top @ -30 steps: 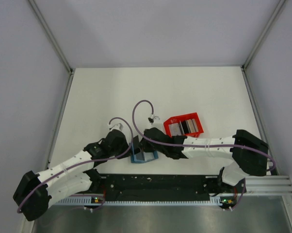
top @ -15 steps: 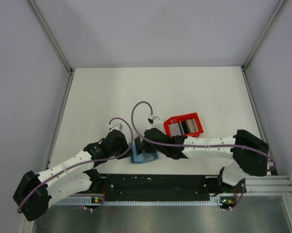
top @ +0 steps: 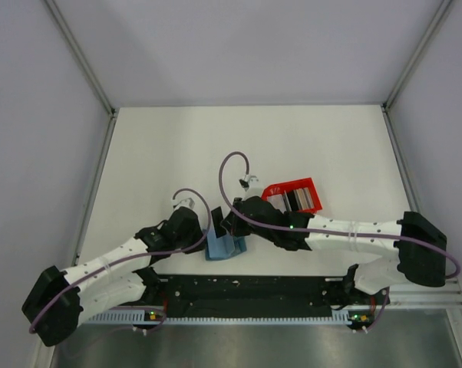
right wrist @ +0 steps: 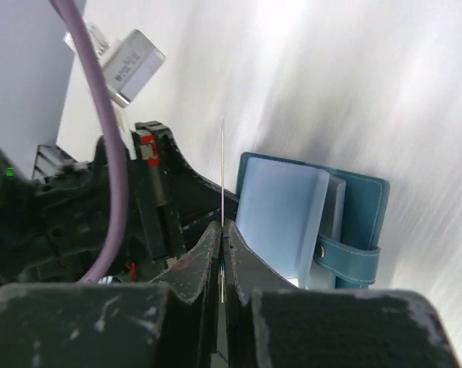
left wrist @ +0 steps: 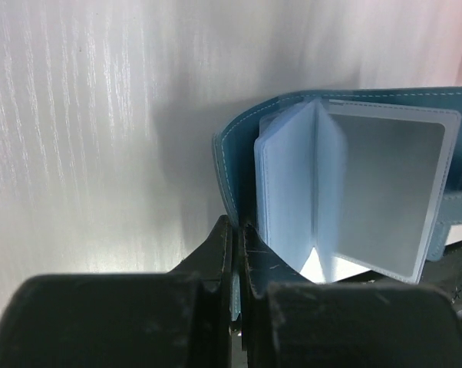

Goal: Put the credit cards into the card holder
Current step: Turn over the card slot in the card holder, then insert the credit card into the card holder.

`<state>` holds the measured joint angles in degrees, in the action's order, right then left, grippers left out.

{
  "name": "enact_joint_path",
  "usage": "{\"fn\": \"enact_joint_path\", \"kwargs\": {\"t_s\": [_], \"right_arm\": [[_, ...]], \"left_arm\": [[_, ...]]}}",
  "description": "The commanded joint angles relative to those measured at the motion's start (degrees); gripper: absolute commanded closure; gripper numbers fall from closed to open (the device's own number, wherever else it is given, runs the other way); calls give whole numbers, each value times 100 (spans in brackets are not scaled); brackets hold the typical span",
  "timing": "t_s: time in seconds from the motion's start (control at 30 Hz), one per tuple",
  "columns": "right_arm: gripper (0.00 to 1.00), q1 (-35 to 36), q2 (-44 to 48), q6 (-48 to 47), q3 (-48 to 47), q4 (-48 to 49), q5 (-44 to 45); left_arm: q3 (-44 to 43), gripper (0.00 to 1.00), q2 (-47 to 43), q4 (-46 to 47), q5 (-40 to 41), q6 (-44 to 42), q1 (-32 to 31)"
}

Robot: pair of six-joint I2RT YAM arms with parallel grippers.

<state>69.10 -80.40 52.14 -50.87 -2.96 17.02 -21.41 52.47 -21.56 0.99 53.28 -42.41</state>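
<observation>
The teal card holder (top: 225, 247) lies open near the table's front edge, its pale blue sleeves (left wrist: 292, 184) fanned up. A silver credit card (left wrist: 384, 199) sits in one sleeve. My left gripper (left wrist: 236, 224) is shut on the holder's teal cover (left wrist: 229, 165) and holds it open. My right gripper (right wrist: 222, 224) is shut on a thin credit card (right wrist: 222, 172), seen edge-on, just left of the card holder (right wrist: 361, 207) and its sleeves. From above, the left gripper (top: 212, 230) and the right gripper (top: 229, 224) meet over the holder. More credit cards (top: 292, 201) lie in the red tray.
The red open-topped tray (top: 271, 188) stands just right of the right wrist. Purple cables (top: 231, 165) loop above both wrists. The left gripper's black body (right wrist: 158, 192) is close beside the held card. Metal frame rails (top: 100, 165) border the white table.
The right arm has lifted the right gripper a little higher and its wrist has shifted slightly over the card holder. The left gripper keeps its hold in the same place.
</observation>
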Motion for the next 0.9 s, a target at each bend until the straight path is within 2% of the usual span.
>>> {"fn": "enact_joint_path", "kwargs": {"t_s": [0.0, 0.27, 0.47, 0.77, 0.87], "right_arm": [[100, -142, 288, -82, 147, -37, -110], [100, -204, -247, -11, 236, -169, -620], [100, -283, -450, 164, 384, -319, -594], [100, -722, -450, 472, 1289, 954, -1305], [100, -784, -546, 639, 1606, 1673, -1560]], "left_arm": [[102, 100, 62, 275, 59, -72, -13], [67, 100, 71, 284, 59, -81, -13], [119, 100, 62, 214, 181, -98, -13], [278, 100, 439, 390, 270, -107, -13], [304, 100, 519, 381, 287, -72, -13]]}}
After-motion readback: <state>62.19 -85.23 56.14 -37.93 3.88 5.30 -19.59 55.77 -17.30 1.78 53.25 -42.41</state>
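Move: The holder's open right-hand card slot lies about 13 cm below the right hand, which still grips the black card, and some 2 cm back and 2 cm to its right. The stacked sleeves are 3 cm back and 3 cm left of that hand, the strap 2 cm back and 7 cm right, both equally low; the red box is 11 cm ahead and 19 cm right. From the left hand, already pinching the holder's left edge, the slot is about 8 cm right, 1 cm back and slightly lower. The black card, kept in the right hand's shut fingers, comes down towards the holder's right-hand slot: after a small lift the hand sinks about 10 cm and shifts some 4 cm right, its fingers tipping about 15 degrees further down. Meanwhile the left hand keeps its pinch on the cover's left edge and eases down 1 to 2 cm near the end. ##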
